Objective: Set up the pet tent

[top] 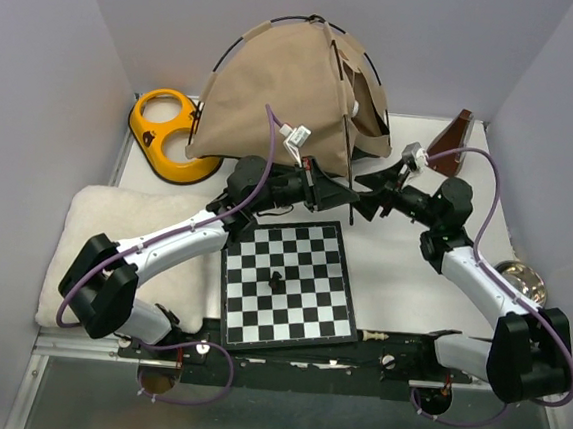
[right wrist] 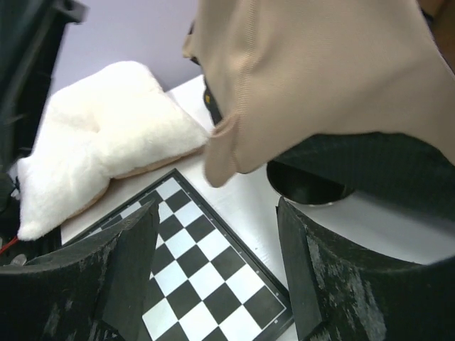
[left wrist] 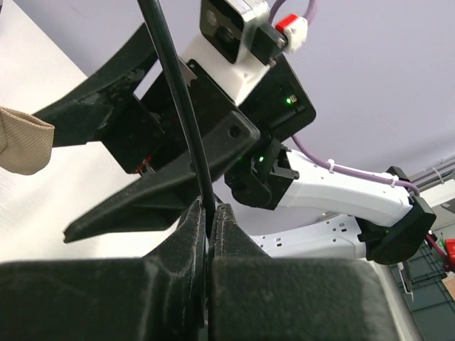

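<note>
The pet tent (top: 282, 99) stands at the back of the table, tan fabric stretched over thin black poles. One pole (top: 347, 145) runs down its front to my left gripper (top: 337, 191). In the left wrist view that gripper (left wrist: 210, 213) is shut on the pole (left wrist: 178, 92), which rises between its fingertips. My right gripper (top: 368, 204) is right beside it, open. The right wrist view shows that gripper (right wrist: 217, 234) holding nothing, with a corner of the tent fabric (right wrist: 313, 78) hanging above the gap. The right gripper's black fingers (left wrist: 142, 142) fill the left wrist view behind the pole.
A chessboard (top: 286, 280) lies in front of the arms with a black piece (top: 276, 281) on it. A fluffy white cushion (top: 123, 250) lies at the left, a yellow double bowl (top: 168, 134) at the back left. A steel bowl (top: 522, 280) and a brown wedge-shaped object (top: 453, 144) are at the right.
</note>
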`<state>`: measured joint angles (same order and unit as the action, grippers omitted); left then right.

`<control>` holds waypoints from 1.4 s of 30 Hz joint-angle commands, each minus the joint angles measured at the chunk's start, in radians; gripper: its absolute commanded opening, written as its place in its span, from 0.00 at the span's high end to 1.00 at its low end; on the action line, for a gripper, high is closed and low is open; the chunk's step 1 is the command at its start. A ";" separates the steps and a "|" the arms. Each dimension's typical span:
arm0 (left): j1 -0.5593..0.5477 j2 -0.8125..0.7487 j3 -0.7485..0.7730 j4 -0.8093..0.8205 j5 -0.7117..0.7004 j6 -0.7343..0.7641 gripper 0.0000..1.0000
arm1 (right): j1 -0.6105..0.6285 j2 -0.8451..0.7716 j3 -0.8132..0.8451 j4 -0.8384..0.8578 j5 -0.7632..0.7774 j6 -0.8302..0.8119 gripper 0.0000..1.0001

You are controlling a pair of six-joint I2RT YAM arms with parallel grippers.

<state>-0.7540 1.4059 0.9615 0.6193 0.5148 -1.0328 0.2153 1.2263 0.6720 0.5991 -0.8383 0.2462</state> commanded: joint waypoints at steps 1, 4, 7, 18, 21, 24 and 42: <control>0.007 -0.001 0.040 0.077 0.042 0.014 1.00 | 0.010 -0.030 -0.064 0.191 -0.035 -0.016 0.27; 0.010 -0.002 0.045 0.071 0.048 0.011 1.00 | 0.019 -0.034 -0.084 0.223 -0.038 -0.039 0.30; 0.010 0.001 0.051 0.071 0.053 0.010 1.00 | 0.032 -0.030 -0.089 0.237 -0.012 -0.065 0.31; 0.010 0.002 0.056 0.062 0.048 0.010 1.00 | 0.056 0.018 -0.052 0.320 0.007 -0.044 0.42; 0.010 0.001 0.054 0.068 0.048 0.008 1.00 | 0.056 0.021 -0.051 0.321 0.013 -0.045 0.47; 0.010 -0.001 0.049 0.071 0.048 0.007 1.00 | 0.058 0.024 -0.046 0.320 0.027 -0.042 0.51; 0.016 -0.008 0.052 0.054 0.024 0.037 1.00 | 0.067 0.058 -0.008 0.288 0.047 -0.039 0.97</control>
<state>-0.7460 1.4105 0.9756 0.6209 0.5362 -1.0481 0.2726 1.2812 0.6388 0.8734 -0.7963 0.2317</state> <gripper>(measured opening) 0.042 0.134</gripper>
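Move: Just past the right hand's open fingertips hangs the tan bottom corner of the pet tent, roughly 3 cm left, 1 cm ahead and 2 cm above. The tent pole, where the left fingers grip it, is about 5 cm back, 5 cm left and 8 cm up from the right hand; the chessboard's middle is some 11 cm back, 12 cm left and 19 cm below. From the left hand, that corner lies about 6 cm ahead, 2 cm right and 6 cm down. Easing back about 1.5 cm, the right hand then works left and up around the tent's loose corner, tilting some 10 degrees so its forward side rises, and finally comes forward again as its fingers close and pinch the fabric tip. The left hand stays put and keeps its grip on the pole. ##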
